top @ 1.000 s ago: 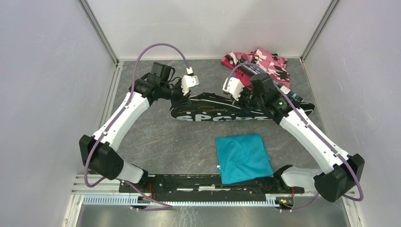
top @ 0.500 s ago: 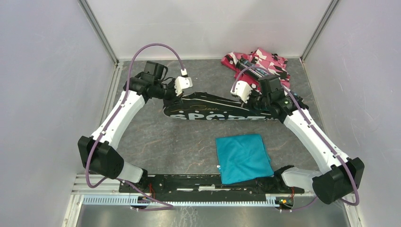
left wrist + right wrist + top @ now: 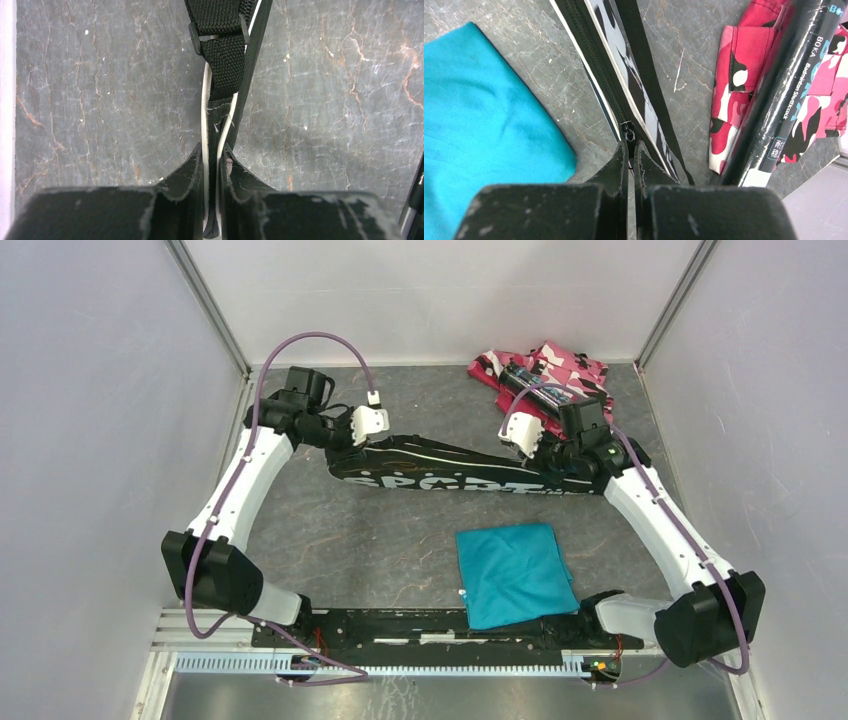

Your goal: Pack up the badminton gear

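The black "SPORT" racquet bag (image 3: 450, 478) lies across the back of the table. My left gripper (image 3: 347, 447) is shut on the bag's left end. In the left wrist view its jaws (image 3: 216, 150) pinch the white-piped edge (image 3: 205, 100) just below the webbing strap (image 3: 220, 35). My right gripper (image 3: 548, 458) is shut on the zipper pull (image 3: 628, 131) of the bag (image 3: 624, 75), its fingertips (image 3: 630, 146) closed around the tab. The long black tube (image 3: 535, 388) (image 3: 781, 85) lies behind the right gripper, on the pink camouflage fabric.
Pink-black camouflage fabric (image 3: 575, 368) (image 3: 736, 75) is bunched at the back right corner. A teal square cloth (image 3: 512, 570) (image 3: 479, 115) lies flat near the front, right of centre. Grey walls with metal rails close in both sides and the back.
The left gripper has pulled the bag's left end further left. The right gripper has slid right along the bag with the zipper pull. The bag now looks longer and narrower.
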Robot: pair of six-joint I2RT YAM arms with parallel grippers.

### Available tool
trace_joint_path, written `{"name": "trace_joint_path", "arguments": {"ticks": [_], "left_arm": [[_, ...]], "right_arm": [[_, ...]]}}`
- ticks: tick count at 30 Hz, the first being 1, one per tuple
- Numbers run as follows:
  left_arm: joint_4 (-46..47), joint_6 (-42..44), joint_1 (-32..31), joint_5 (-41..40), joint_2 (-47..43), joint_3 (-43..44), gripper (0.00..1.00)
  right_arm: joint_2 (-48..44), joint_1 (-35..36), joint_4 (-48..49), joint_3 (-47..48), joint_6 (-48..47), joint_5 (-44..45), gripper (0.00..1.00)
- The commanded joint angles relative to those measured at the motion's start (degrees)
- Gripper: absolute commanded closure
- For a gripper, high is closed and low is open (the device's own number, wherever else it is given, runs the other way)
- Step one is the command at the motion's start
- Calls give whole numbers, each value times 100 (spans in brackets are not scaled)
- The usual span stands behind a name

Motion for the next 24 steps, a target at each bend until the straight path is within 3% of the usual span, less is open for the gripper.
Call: {"name": "trace_joint_path", "arguments": {"ticks": [1,24], "left_arm": [[-295,819,338,-534,70,283,98],[-617,1854,1181,-924,445,475,98]], "right_arm": [[18,-303,-75,-19,-345,212,100],[377,-1194,-177,-202,-974,43,100]]}}
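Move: The right fingers hold the zip pull on the racket bag, roughly 54 cm right of the left hand and 3 cm nearer the base. The bag's narrow end, where the zip is heading, lies about 22 cm right of the right hand and 2 cm back. The shuttlecock tube is 22 cm ahead and 8 cm right of that hand, on the camo bag 28 cm ahead and 2 cm right; the blue cloth is 25 cm back, 9 cm left. Steadily apart, the hands work the zip along the upper edge of the racket bag: the right, still pinching the pull, draws it about 5.5 cm right and some 3.5 cm down towards the narrow end. The left keeps its grip on the wide end beside the strap and pulls it about 6.5 cm left and a little forward. ##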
